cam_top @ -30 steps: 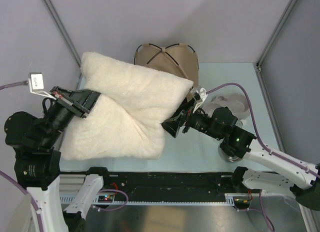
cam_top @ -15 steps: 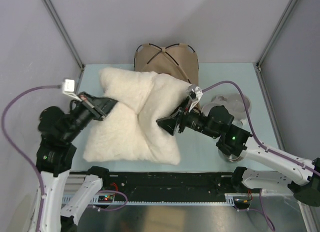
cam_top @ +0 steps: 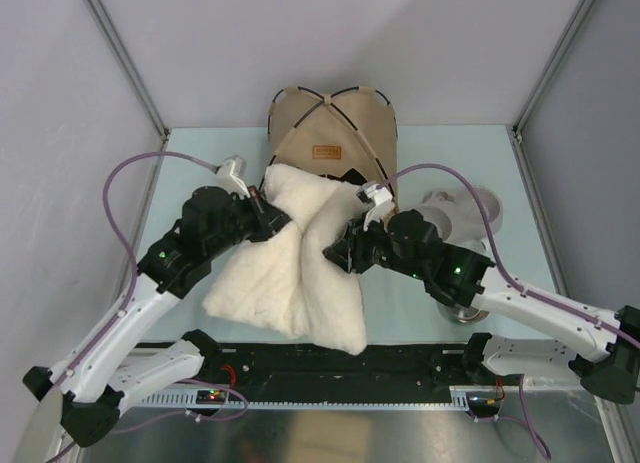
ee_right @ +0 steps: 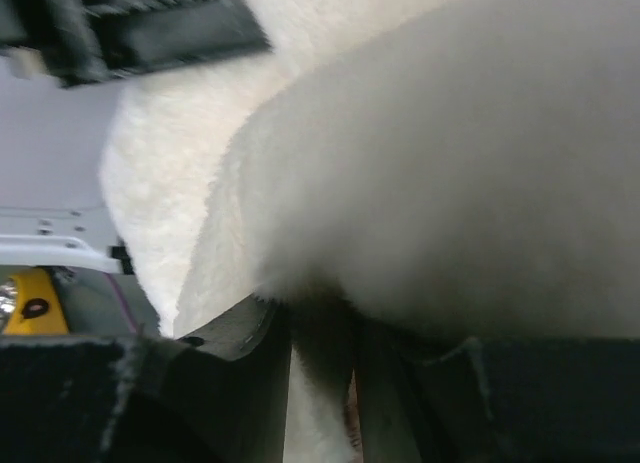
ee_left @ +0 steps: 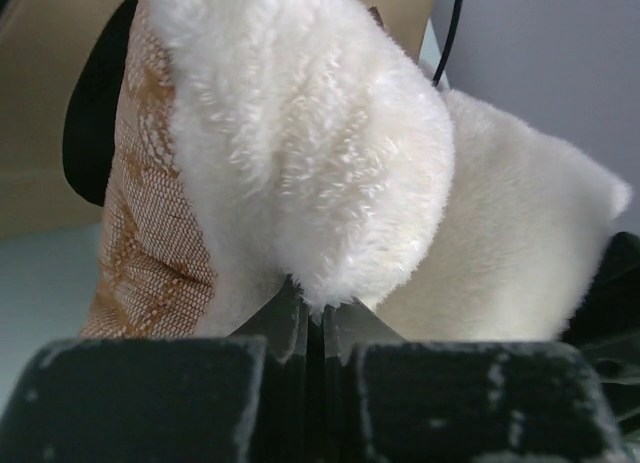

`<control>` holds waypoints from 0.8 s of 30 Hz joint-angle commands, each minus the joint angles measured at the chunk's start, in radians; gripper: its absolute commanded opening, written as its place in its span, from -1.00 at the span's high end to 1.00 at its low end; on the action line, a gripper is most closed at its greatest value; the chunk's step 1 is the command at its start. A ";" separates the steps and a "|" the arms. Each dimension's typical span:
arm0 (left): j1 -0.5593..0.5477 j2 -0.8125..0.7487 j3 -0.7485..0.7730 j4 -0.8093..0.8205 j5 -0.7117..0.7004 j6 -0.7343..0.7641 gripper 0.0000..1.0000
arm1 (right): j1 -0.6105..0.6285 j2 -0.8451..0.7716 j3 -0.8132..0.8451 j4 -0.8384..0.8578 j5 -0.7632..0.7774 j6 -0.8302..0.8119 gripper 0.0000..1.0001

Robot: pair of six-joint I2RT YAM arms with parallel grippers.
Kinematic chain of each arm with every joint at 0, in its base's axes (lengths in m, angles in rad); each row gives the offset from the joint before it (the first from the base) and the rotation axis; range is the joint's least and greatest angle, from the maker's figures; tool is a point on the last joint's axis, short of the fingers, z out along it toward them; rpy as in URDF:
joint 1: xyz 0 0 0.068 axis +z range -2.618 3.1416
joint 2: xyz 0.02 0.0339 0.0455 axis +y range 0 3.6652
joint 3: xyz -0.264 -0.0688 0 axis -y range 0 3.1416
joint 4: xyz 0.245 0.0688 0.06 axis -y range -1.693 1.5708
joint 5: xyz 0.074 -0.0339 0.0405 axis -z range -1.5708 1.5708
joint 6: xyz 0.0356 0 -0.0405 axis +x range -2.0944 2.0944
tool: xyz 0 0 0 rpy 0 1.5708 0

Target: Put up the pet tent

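Note:
The pet tent (cam_top: 330, 128) stands at the back of the table, tan with black trim, crossing dark poles and a brown label; its tan wall (ee_left: 40, 113) also shows in the left wrist view. A fluffy cream cushion (cam_top: 300, 253) is folded up in front of it, between the two arms. My left gripper (cam_top: 272, 220) is shut on the cushion's upper left edge, the fur (ee_left: 330, 163) pinched at the fingertips (ee_left: 320, 308). My right gripper (cam_top: 338, 253) is at the right edge, with cushion fur (ee_right: 450, 183) caught between its narrow jaws (ee_right: 320, 323).
A pale round object (cam_top: 460, 208) lies on the table right of the tent. The cushion's orange mesh underside (ee_left: 150, 233) faces the tent's dark opening. Grey enclosure walls close in on the left, back and right. The left arm's gripper body (ee_right: 130, 28) shows in the right wrist view.
The left arm swung right and forward, folding the cushion's left half toward the middle. The right gripper's jaws closed from wide open onto the cushion's right edge. More of the tent now shows.

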 commanded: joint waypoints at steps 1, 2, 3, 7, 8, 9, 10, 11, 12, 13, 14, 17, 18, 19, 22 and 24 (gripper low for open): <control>-0.081 0.041 -0.006 0.112 -0.019 -0.014 0.99 | 0.009 0.050 -0.012 -0.037 0.093 0.045 0.40; -0.094 0.051 -0.013 0.117 -0.032 -0.017 0.99 | 0.006 0.058 -0.014 -0.044 0.120 0.050 0.42; -0.104 0.060 -0.022 0.119 -0.040 -0.021 0.99 | 0.000 0.065 -0.015 -0.052 0.138 0.057 0.43; -0.128 0.080 -0.072 0.128 -0.113 -0.056 0.99 | -0.020 0.095 -0.016 -0.067 0.208 0.057 0.51; -0.130 0.087 -0.084 0.128 -0.123 -0.067 0.99 | -0.027 0.103 -0.015 -0.065 0.215 0.057 0.52; -0.131 0.092 -0.098 0.128 -0.132 -0.081 1.00 | -0.037 0.108 -0.015 -0.059 0.219 0.056 0.54; -0.131 0.103 -0.106 0.129 -0.139 -0.091 1.00 | -0.045 0.115 -0.016 -0.052 0.218 0.054 0.56; -0.131 0.112 -0.111 0.129 -0.146 -0.099 1.00 | -0.058 0.121 -0.016 -0.040 0.214 0.050 0.58; -0.132 0.129 -0.114 0.129 -0.152 -0.104 1.00 | -0.070 0.128 -0.016 -0.031 0.207 0.047 0.60; -0.133 0.143 -0.111 0.129 -0.157 -0.107 1.00 | -0.087 0.134 -0.016 -0.017 0.199 0.046 0.63; -0.134 0.167 -0.105 0.129 -0.161 -0.108 0.99 | -0.105 0.143 -0.015 -0.005 0.178 0.044 0.67; -0.133 0.247 -0.064 0.130 -0.156 -0.090 0.99 | -0.140 0.164 -0.015 0.028 0.142 0.046 0.76; -0.133 0.281 -0.041 0.130 -0.151 -0.079 0.99 | -0.149 0.171 -0.014 0.035 0.130 0.048 0.79; -0.133 0.308 -0.022 0.128 -0.145 -0.062 0.99 | -0.157 0.180 -0.014 0.045 0.121 0.049 0.82; -0.133 0.392 0.039 0.125 -0.139 -0.024 0.99 | -0.169 0.204 -0.011 0.071 0.102 0.049 0.90; -0.133 0.442 0.078 0.121 -0.132 -0.005 1.00 | -0.172 0.227 -0.003 0.081 0.101 0.045 0.94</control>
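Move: The white cushion hangs pinched in the left fingers, its middle about 5 cm back, 3 cm right and 7 below them; from the right hand, whose half-open fingers already straddle a fold, that middle is roughly 7 cm left, 1 ahead and 7 below. The tent's mouth is some 22 cm ahead, 8 right and 20 below the left hand, and about 28 ahead, 1 left and 20 below the right. From the right hand, the double bowl stands about 23 cm ahead and 31 right, the metal bowl 1 ahead and 30 right, both some 27 below. Both hands bring the cushion down in front of the tent: the right hand sinks about 11 cm, most of it early on, then carries on forward some 8 cm and a little right towards the mouth, its fingers closing on the fluffy fold while the wrist turns clockwise about 20 degrees and the fingertips tip down. The left hand keeps its pinch on its own side of the cushion and goes down about 12 cm, drifting forward and right late on, tilting its fingers further downwards. ##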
